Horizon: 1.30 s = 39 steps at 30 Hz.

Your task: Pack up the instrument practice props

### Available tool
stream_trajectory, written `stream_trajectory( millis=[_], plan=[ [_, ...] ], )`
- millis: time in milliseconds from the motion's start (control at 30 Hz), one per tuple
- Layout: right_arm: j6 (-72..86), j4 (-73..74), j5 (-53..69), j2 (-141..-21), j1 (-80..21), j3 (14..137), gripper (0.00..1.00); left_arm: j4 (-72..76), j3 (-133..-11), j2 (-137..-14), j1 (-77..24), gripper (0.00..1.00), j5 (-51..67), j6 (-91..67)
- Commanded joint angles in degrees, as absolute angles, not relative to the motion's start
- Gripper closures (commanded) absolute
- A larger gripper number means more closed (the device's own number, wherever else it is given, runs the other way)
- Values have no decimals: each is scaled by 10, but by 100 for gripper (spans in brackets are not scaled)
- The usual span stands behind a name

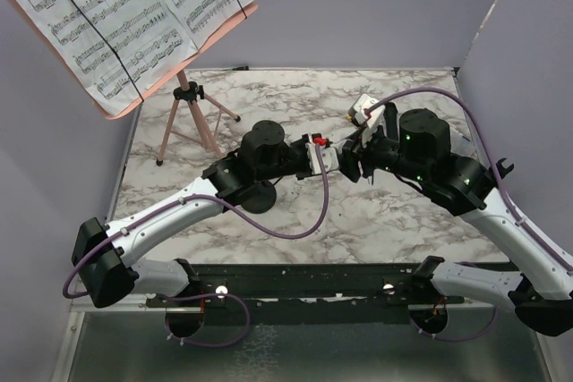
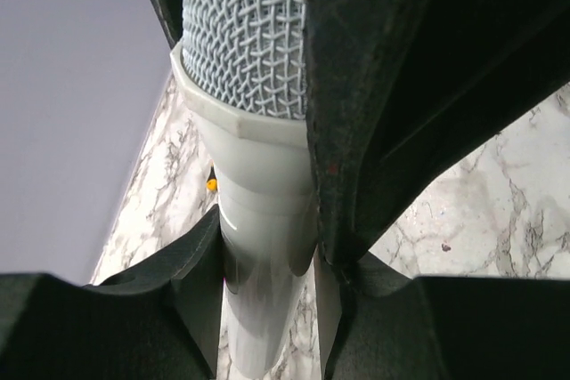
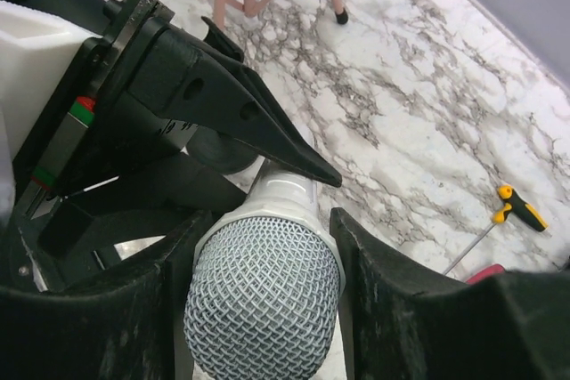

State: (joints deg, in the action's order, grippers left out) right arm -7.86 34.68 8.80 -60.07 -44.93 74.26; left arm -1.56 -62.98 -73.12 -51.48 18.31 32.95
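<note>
The white microphone point(image 3: 263, 300), with a silver mesh head, hangs above the marble table between both grippers. My right gripper point(image 3: 272, 220) is shut on the mesh head, one finger on each side. My left gripper point(image 2: 272, 264) is shut on the microphone's smooth white body point(image 2: 258, 220) just below the head. In the top view the left gripper point(image 1: 331, 152) and right gripper point(image 1: 356, 165) meet at the table's middle and hide the microphone. The pink tripod music rest point(image 1: 183, 118) stands at the back left, its board carrying sheet-music pages point(image 1: 134, 15). A black round-based holder point(image 1: 255, 194) sits under the left arm.
A small clear box point(image 1: 363, 106) lies behind the right wrist. A screwdriver with a yellow and black handle point(image 3: 521, 206) lies on the marble to the right. A dark slim thing point(image 1: 237, 67) rests by the back wall. Purple walls close in the table on three sides.
</note>
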Motion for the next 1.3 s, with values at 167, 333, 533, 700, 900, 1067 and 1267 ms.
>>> stream_trajectory(
  millis=[167, 333, 533, 700, 900, 1067, 1267],
  plan=[
    [-46, 158, -46, -533, -458, 645, 36, 193, -599, -746, -518, 100, 46, 90],
    [-41, 76, -89, -506, -457, 590, 21, 253, -592, -768, -518, 100, -25, -31],
    [-31, -3, -134, -472, -457, 525, 11, 272, -585, -772, -517, 100, -130, -130],
    [-40, -50, -168, -471, -457, 469, 6, 289, -572, -764, -503, 100, -158, -204],
    [-53, -111, -129, -476, -457, 421, 6, 291, -564, -758, -477, 100, -131, -299],
    [-48, -157, -103, -517, -458, 412, 6, 294, -566, -757, -468, 100, -106, -336],
    [-53, -213, -91, -572, -457, 410, 7, 294, -568, -758, -467, 100, -83, -367]
  ],
)
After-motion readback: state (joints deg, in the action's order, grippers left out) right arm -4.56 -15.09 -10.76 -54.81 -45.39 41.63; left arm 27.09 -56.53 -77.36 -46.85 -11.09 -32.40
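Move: The white microphone is already between both grippers. My left hand pinches it below the mesh head, with its middle only 2 or 3 cm off, lower. My right hand is still closed at the head, so the middle lies about 4 cm left of it, slightly ahead and 4 cm below. The empty stand is some 19 cm to my left hand's left and 2 ahead, about 25 below. From my right hand, the yellow T-handle tool lies about 30 cm ahead, 10 right, and the black microphone 25 ahead, 20 right, both some 33 below. I open my right hand wide and let go of the head, backing off to the right, forward and a little up. My left hand keeps its pinch, carries the microphone about 9 cm forward and a little up, and swings it round by some 75 degrees. Then my right hand drops 6 to 7 cm and eases forward and left, still open, towards the tail end. ##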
